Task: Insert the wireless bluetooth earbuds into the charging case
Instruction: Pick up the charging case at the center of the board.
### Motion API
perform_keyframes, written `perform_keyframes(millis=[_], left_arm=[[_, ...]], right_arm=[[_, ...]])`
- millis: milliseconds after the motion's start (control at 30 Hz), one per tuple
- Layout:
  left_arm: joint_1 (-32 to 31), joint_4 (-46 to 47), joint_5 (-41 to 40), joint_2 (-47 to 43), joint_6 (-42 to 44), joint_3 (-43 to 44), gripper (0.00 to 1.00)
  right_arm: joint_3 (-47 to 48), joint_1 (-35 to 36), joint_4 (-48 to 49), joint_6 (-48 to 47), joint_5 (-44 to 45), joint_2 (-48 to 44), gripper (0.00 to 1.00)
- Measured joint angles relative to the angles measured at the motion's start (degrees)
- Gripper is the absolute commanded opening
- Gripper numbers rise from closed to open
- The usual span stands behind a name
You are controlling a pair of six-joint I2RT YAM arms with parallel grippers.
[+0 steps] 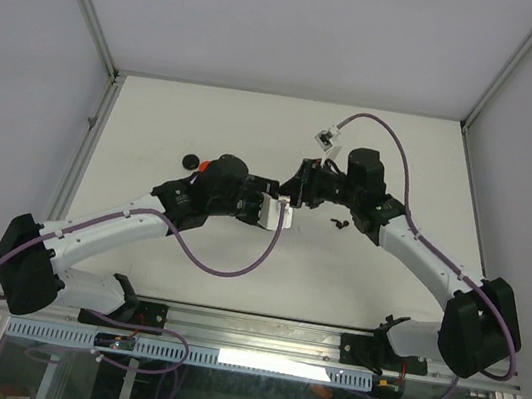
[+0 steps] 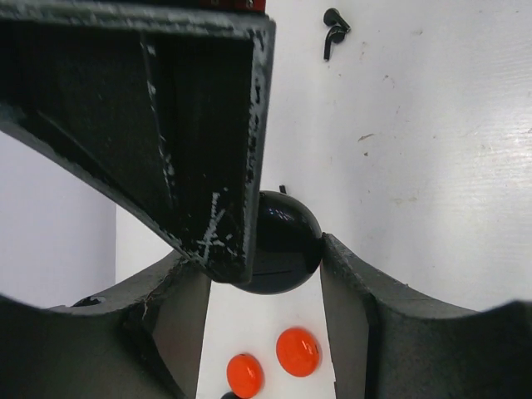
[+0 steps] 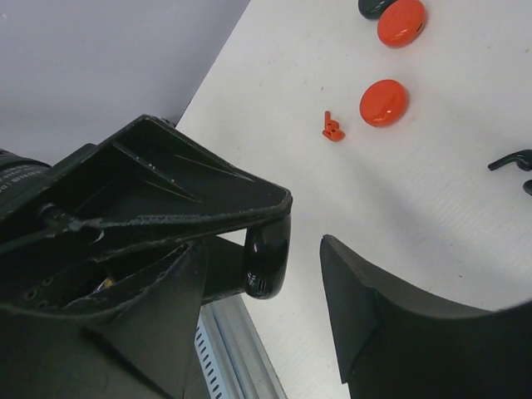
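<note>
My left gripper [image 2: 252, 253] is shut on a glossy black round charging case [image 2: 287, 241], held above the table near its middle [image 1: 279, 212]. My right gripper [image 3: 262, 249] straddles the same case [image 3: 268, 253], seen edge-on. It is open: one finger lies near the case and a clear gap separates the other finger [image 3: 366, 316] from it. In the top view the right gripper [image 1: 300, 187] meets the left one. Two black earbuds [image 2: 334, 33] lie on the table beyond [image 1: 336, 222]. Two red earbuds [image 3: 332, 127] lie together farther off.
Two red discs [image 3: 384, 102] [image 3: 401, 22] and a black disc [image 3: 374, 7] lie on the white table [image 1: 384, 158]; the red ones also show below the held case [image 2: 298, 351]. A metal rail [image 3: 233, 349] runs along the table's near edge. Grey walls enclose the back and sides.
</note>
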Motion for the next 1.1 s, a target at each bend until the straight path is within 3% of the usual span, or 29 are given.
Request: perform_keyframes(millis=[233, 467, 567, 767, 1100], left_arm=[[-0.4, 0.2, 0.0, 0.0, 0.2, 0.0, 0.47], [-0.7, 1.1, -0.3, 0.0, 0.2, 0.0, 0.61], [-0.7, 2.0, -0.6, -0.2, -1.2, 0.0, 0.67], [-0.7, 5.8, -3.4, -3.6, -9.0, -3.0, 0.69], [1.4, 19.8, -4.9, -13.5, -32.9, -12.4, 0.71]], right_arm=[[0.2, 1.7, 0.0, -0.3, 0.5, 1.6, 0.37], [0.0, 1.9, 0.7, 0.2, 1.3, 1.5, 0.09], [-1.4, 2.0, 2.2, 0.4, 2.3, 0.5, 0.05], [-7.7, 2.0, 10.1, 2.4, 5.5, -5.6, 0.03], [-20.2, 2.1, 32.8, 9.1, 11.5, -11.6, 0.03]])
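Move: The charging case is still pinched at the left fingertips, about 1 cm right of and 1 cm below that hand's point. From the right hand it sits some 2 cm left and 1 cm lower, already between the open fingers. On the board, roughly 20 cm below the right hand, are the centre black earbuds 9 cm ahead and 4 left, a red case 7 ahead and 18 left, and another black earbud pair 4 ahead and 13 right. The case changes hands in mid-air: the right hand eases about 1 cm left and down around it, then closes and pinches it while the left holds still. The left fingers open, let go and rise about 5 cm, tips swinging up some 30 degrees and slightly left; the right keeps its grip, drawing about 2.5 cm right and 4 cm up with fingertips tilting upward. ##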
